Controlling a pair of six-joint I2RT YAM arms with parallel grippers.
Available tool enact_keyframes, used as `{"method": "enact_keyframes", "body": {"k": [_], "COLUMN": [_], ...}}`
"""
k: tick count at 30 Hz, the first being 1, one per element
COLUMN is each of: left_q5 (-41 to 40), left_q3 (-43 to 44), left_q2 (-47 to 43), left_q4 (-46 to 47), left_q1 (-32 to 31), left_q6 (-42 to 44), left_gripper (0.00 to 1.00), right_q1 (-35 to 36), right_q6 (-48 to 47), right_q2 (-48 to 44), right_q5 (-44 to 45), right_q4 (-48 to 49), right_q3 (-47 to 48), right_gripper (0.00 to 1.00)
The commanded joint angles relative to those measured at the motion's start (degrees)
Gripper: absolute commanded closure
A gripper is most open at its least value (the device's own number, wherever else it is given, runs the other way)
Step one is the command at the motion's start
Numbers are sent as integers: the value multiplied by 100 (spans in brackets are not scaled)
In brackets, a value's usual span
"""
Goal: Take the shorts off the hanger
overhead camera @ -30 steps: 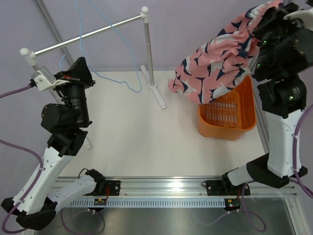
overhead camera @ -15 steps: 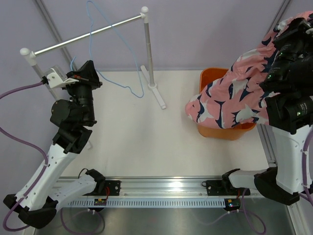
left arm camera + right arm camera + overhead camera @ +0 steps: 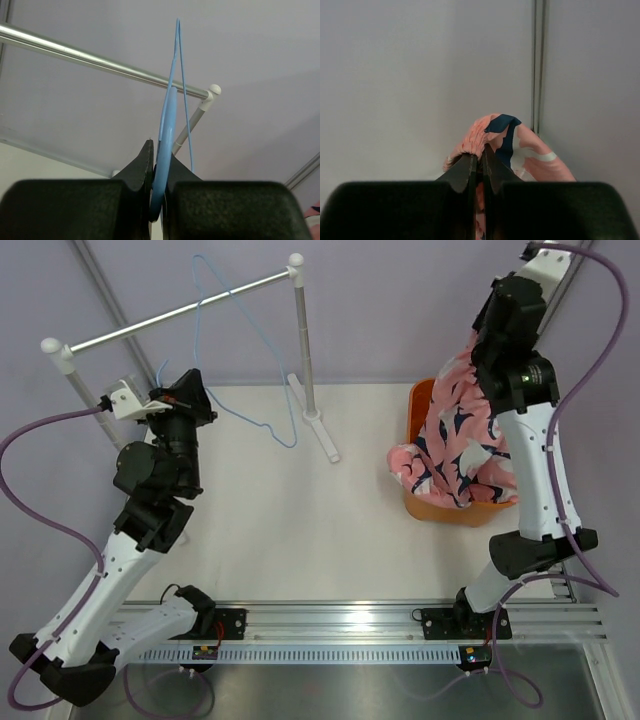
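The shorts (image 3: pixel 455 440), pink with navy and white shapes, hang from my right gripper (image 3: pixel 481 159), which is shut on a bunched edge of the shorts (image 3: pixel 520 150). Their lower part drapes into and over the orange basket (image 3: pixel 418 395). The hanger (image 3: pixel 290 443), thin light-blue wire, is bare and far from the shorts. My left gripper (image 3: pixel 185 390) is shut on it near the rail. In the left wrist view the hanger (image 3: pixel 169 115) stands edge-on between the closed fingers of my left gripper (image 3: pixel 159 150), crossing in front of the rail.
A silver clothes rail (image 3: pixel 180 310) runs across the back left. Its upright post (image 3: pixel 303 340) and foot (image 3: pixel 325 440) stand mid-table. The basket sits at the right edge under my right arm. A slotted metal track (image 3: pixel 330 620) lines the near edge.
My right arm swung the shorts from above the table's right side back and down, so they drape into the basket. My left arm carried the bare hanger a little right and down along the rail.
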Motion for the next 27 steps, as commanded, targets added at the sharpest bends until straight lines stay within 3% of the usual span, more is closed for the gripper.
{"method": "enact_keyframes", "body": {"k": [1,5,14,22,23,27], "left_q5": [113,210,333,737,781,1088], "left_q3": [-32,-50,-77,213,309,644], "left_q2": [-66,-101,-426,-514,-515,-436], "left_q4": [298,228,-370,-1695,-1854,-2819], "left_q1": [8,8,8,8,8,8], "left_q6": [-94,-147,-156,-358,-350,-315], "left_gripper": [100,100,100,100,100,100], "right_q1": [-55,-178,-354,-363,-354,-354], "right_q6": [938,1554,2469,2821,2821,2821], "right_q2": [-44,176,-17,247,229,-296], "right_q5": [-604,-850,-1613,-2423,-2441,-2266], "right_q4": [-555,-1012,-425,-230,-213,-125], "right_q3": [-534,-1690,-4373,-4921,-5025,-5281], "right_gripper": [100,100,100,99,97,64]}}
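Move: The right hand already grips the shorts, their lower end trailing over the orange basket, whose middle lies almost straight below: about 44 cm down, 3 cm back, 1 cm to the right. The rack's right foot stands some 33 cm to the hand's left, 3 cm farther out and 52 cm below. From the left hand, which still holds the blue hanger, the basket is roughly 52 cm right, 11 cm ahead and 41 cm below. Right hand plunges about 40 cm, tipping down, lowering the shorts into the basket, starts opening; left sinks 5 cm. ##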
